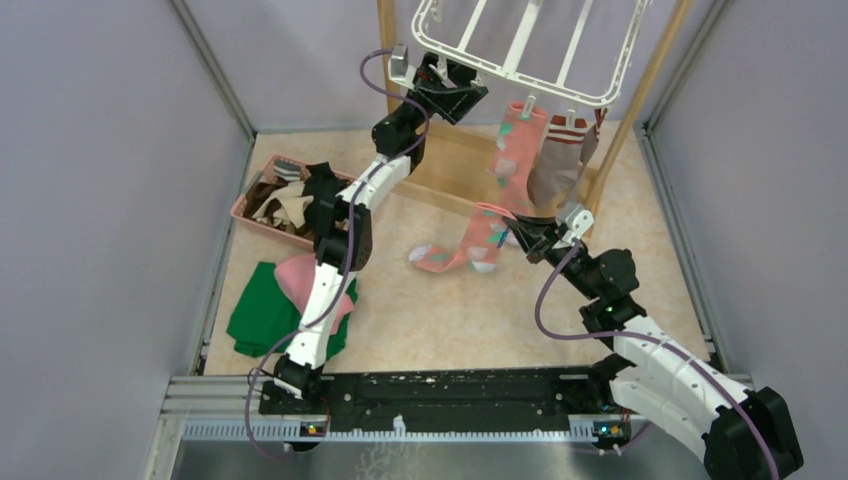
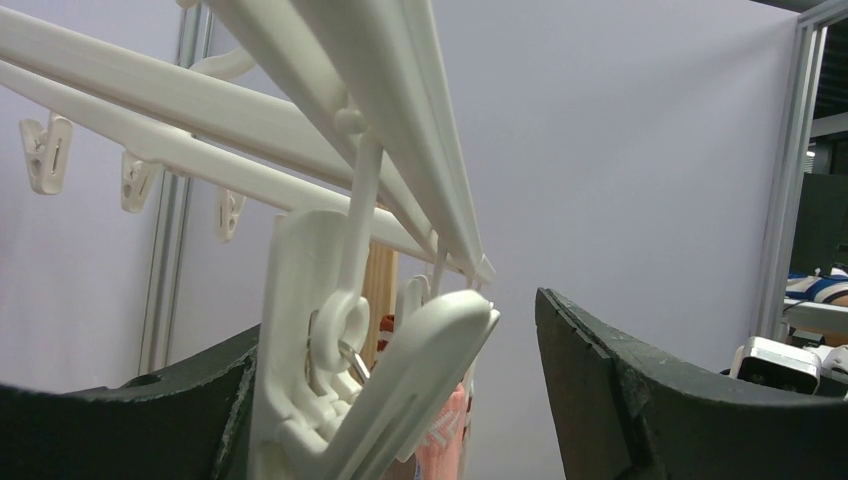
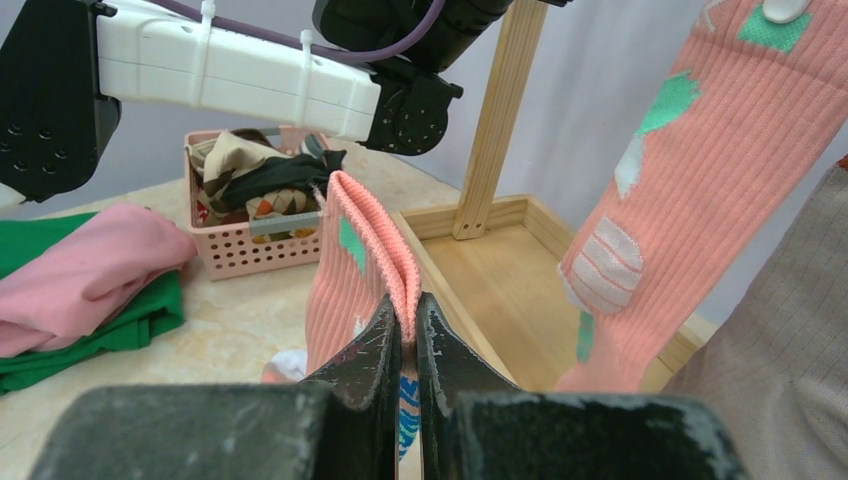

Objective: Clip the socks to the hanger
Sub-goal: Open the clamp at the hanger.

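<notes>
The white hanger [image 1: 530, 50] hangs at the top of the overhead view. Two socks are clipped to its near rim: a salmon pink one [image 1: 515, 150] and a grey-brown one with a striped cuff [image 1: 560, 160]. My left gripper [image 1: 470, 88] is raised to the rim, left of them. It stands open around a dangling white clip [image 2: 340, 380], which leans on the left finger [image 2: 150, 420] and stays apart from the right one. My right gripper [image 3: 405, 305] is shut on the cuff of a second pink sock [image 3: 365, 240]. That sock's toe [image 1: 435, 258] lies on the table.
A pink basket [image 1: 240, 208] with several more socks sits at the back left. A green cloth [image 1: 262, 310] with a pink cloth [image 1: 300, 275] on it lies in front of the basket. The wooden frame stand [image 1: 450, 170] is under the hanger.
</notes>
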Available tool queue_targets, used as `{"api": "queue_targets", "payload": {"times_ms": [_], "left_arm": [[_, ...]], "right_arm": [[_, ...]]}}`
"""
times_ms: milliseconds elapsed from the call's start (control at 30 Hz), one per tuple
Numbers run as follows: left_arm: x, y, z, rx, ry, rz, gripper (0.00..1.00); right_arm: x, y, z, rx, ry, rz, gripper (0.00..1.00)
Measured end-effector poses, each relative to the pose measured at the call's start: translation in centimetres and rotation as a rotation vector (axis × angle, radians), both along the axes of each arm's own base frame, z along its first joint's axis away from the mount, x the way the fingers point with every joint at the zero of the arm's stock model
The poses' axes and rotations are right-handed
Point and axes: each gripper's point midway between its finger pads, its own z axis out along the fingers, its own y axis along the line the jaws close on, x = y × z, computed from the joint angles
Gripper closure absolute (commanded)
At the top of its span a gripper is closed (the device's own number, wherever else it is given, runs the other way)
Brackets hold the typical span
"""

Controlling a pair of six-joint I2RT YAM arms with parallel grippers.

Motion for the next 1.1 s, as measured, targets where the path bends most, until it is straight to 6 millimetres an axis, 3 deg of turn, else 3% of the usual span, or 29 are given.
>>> {"api": "queue_targets", "payload": {"times_ms": [500, 867, 1100], "left_arm": [[0.05, 0.10, 0.14, -0.007, 0.004, 0.000, 0.31], [0.27, 0.43, 0.49, -0.029, 0.025, -0.003, 0.78], [0.45, 0.71, 0.67, -0.039, 0.034, -0.002, 0.90]], "right_arm": [[-0.13, 0.12, -0.02, -0.003, -0.002, 0.011, 1.00], [-0.14, 0.13, -0.04, -0.004, -0.001, 0.012, 1.00], [-0.14, 0.13, -0.04, -0.004, -0.001, 0.012, 1.00]]}}
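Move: The empty clamp, second from the hanger's left corner, hangs between the left hand's open fingertips, centred about 1 cm above the hand point. The corner clamp is some 6 cm to the left and 3 cm ahead at about the same height, while the clamp holding the hanging pink sock is roughly 8 cm to the right and 3 cm back, also level. From the right hand, the empty clamp lies about 18 cm ahead, 6 cm left and 16 cm above. The empty clamp is squeezed by its upper levers as the left fingers shut from wide open to about a third and stall there, pinching ever more firmly. While closing, that hand eases about 1 cm up, left and forward, with hardly any tilt. The right hand stays put and keeps its pinch on the second pink sock's cuff. ##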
